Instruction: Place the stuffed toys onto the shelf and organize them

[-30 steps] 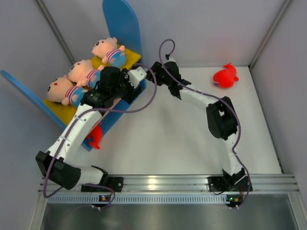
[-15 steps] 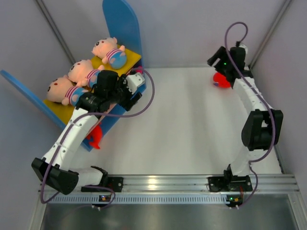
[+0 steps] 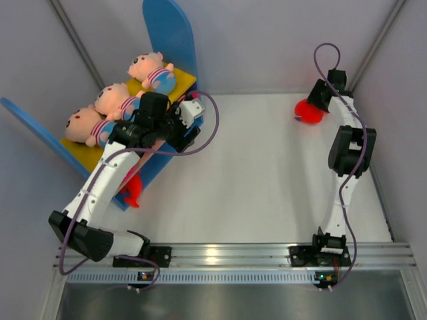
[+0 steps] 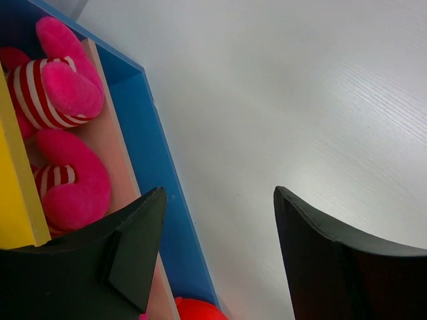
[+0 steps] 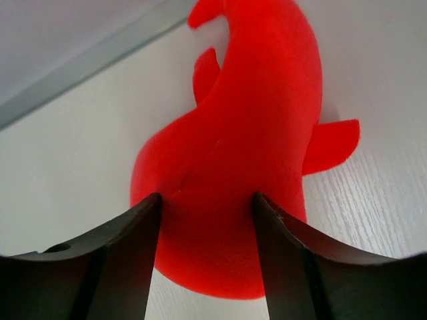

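The shelf stands at the left with blue side panels and a yellow upper board. Three peach-faced stuffed toys lie in a row on that board. In the left wrist view, pink striped feet show on the tan lower board, and a red plush lies at the bottom; it also shows in the top view. My left gripper is open and empty at the shelf's far end. My right gripper is closing on another red plush at the far right.
Grey walls close in the white table on the left, back and right, and the red plush lies close to the back right corner. A metal rail with both arm bases runs along the near edge.
My right arm has swung from beside the shelf across to the far right and come down onto the red plush. My left gripper stays at the shelf's end, barely shifted.
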Controlling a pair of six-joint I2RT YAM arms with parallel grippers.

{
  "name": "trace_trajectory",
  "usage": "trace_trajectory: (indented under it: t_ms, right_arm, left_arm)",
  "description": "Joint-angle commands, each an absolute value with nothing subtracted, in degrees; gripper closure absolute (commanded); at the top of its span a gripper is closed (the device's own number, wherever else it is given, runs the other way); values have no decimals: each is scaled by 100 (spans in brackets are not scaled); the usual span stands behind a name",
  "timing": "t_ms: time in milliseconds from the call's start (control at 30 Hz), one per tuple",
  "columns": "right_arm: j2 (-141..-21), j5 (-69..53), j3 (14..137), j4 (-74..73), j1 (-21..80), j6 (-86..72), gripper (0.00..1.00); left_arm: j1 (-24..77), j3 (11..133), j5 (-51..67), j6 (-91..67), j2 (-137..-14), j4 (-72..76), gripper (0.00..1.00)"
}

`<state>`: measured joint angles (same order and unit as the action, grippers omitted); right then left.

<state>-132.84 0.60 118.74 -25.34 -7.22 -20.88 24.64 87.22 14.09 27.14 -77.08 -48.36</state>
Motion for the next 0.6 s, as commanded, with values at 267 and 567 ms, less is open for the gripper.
trace_trajectory:
  t_ms: [267,567]
  right_arm:
    - [-11253,-263,9240,-1662,-580,-1942,100]
    - [-7587,-227,6822,-2548,1254,-2828,100]
  left_arm:
    - [2663,8571,1819,2584,-7428,-4904,34]
    - [2927,7122,1783,3932,-5401,-5080,32]
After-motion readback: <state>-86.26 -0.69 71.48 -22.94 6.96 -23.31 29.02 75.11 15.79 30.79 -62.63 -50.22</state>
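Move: The red toy lies almost under the right hand, its middle about 1 cm ahead, 1 cm left and 5 cm below the open fingers. The back table edge runs straight ahead of that hand, about 7 cm off and 8 cm lower; the shelf's right-hand end stands roughly 50 cm left and 9 cm back, about level. From the left hand, the red toy is some 30 cm ahead, 52 cm right and 22 cm below. Dipping about 3 cm while already easing back, the right hand shuts its open fingers on the red toy's plump body, pinches it, then sweeps back and left towards the shelf, rising some 10 cm and turning slightly counter-clockwise. The left hand, empty and open, draws back about 7 cm in front of the shelf. ##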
